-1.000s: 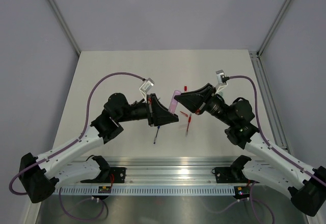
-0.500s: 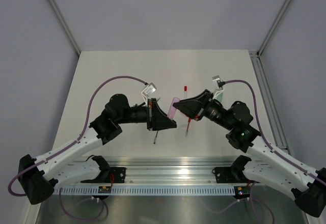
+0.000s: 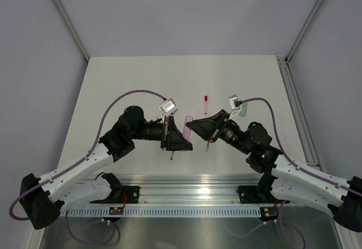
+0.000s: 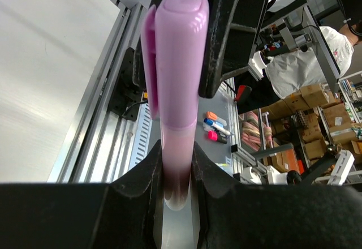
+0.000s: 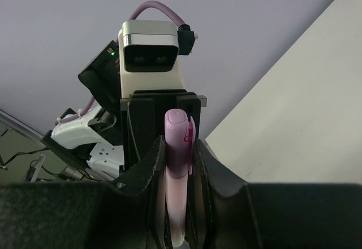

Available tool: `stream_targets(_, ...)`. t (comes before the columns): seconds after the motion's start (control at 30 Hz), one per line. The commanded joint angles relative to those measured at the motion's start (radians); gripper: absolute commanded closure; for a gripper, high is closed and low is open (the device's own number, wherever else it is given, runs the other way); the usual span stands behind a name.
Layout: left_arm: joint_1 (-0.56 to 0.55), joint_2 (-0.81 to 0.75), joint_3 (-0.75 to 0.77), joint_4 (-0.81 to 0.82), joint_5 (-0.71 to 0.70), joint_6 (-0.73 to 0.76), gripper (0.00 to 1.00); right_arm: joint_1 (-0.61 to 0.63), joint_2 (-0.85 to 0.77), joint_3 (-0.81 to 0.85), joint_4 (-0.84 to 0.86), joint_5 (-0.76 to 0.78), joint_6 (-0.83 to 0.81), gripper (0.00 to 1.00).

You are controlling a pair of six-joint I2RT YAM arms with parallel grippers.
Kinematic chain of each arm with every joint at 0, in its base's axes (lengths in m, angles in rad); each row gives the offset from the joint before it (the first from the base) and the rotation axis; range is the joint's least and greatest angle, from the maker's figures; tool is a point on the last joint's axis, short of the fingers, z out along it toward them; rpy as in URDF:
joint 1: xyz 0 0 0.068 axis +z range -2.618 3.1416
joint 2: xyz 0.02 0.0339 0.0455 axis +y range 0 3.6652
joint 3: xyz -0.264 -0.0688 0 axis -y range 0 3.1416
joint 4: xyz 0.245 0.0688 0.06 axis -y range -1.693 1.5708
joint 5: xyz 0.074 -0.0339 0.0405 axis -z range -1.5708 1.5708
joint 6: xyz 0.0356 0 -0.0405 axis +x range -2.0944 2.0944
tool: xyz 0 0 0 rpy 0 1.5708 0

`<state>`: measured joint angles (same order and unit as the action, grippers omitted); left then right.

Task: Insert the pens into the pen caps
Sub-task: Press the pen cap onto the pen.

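A thick pink pen (image 3: 187, 123) with a lilac-pink cap (image 4: 180, 51) on it hangs above the table between both arms. My left gripper (image 3: 182, 132) is shut on its pale barrel (image 4: 176, 164). My right gripper (image 3: 194, 126) is shut on the same pen higher up, its fingers (image 5: 154, 164) flanking the cap (image 5: 176, 133) and its clip. In the left wrist view the right arm's fingers (image 4: 226, 39) stand beside the cap. A thin red pen (image 3: 206, 101) lies on the table beyond the grippers. Red pens (image 3: 210, 141) show below the right gripper, and a blue-tipped pen (image 3: 172, 156) below the left one.
A green pen (image 3: 243, 111) lies at the right, by the right wrist camera. The metal rail (image 3: 186, 184) runs along the near table edge. Purple cables (image 3: 121, 101) loop over both arms.
Both grippers have drawn toward the near edge with the pink pen between them, the right one also sliding left. The red pen at the back is now uncovered.
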<state>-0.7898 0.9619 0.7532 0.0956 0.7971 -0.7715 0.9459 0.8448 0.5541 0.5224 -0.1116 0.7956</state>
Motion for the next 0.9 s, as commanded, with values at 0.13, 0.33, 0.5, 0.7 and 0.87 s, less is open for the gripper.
stream_targets(0.13, 0.107, -0.048, 0.060, 0.386, -0.156, -0.051, 1.00, 0.137, -0.038, -0.154, -0.424, -0.157, -0.001, 1.00)
stream_targets(0.33, 0.121, -0.023, 0.055, 0.409, -0.144, -0.075, 1.00, 0.192, 0.020, -0.135, -0.429, -0.119, -0.007, 1.00)
stream_targets(0.5, 0.121, -0.019, 0.057, 0.400, -0.145, -0.068, 1.00, 0.198, -0.001, -0.086, -0.450, -0.016, -0.032, 1.00)
stream_targets(0.7, 0.113, 0.014, 0.072, 0.382, -0.128, -0.055, 0.69, 0.093, -0.009, 0.166, -0.550, 0.230, -0.182, 1.00)
stream_targets(0.87, 0.086, 0.026, 0.097, 0.291, -0.151, -0.006, 0.53, -0.127, 0.068, 0.335, -0.582, 0.104, -0.223, 1.00)
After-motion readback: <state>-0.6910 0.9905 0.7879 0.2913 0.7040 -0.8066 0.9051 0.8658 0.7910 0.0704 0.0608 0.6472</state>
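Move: The two hands share one capped pink marker high over the table. From the left fingers, pinching the pale body, the cap lies about 4 cm ahead, 1 cm right and 4 cm higher; from the right fingers on the cap, the body is about 4 cm back, 1 cm left and 4 cm lower. Some 30 cm below lie a blue pen about 12 cm ahead and 4 cm left of the left hand, and a red pen about 9 cm ahead and 11 cm right of the right hand. The right hand, still gripping the cap, sinks about 2.5 cm and edges back towards the left hand to press the cap onto the body, while the left keeps its pinch and slowly gives a centimetre or so to its left. Then the right fingers come off the cap and shut empty as that hand swings some 5 cm forward, slightly right and up, rolling about 20 degrees, and the left hand heads forward and up about 5 cm each, turning slightly counter-clockwise, its fingers parting to nearly half open late on. ##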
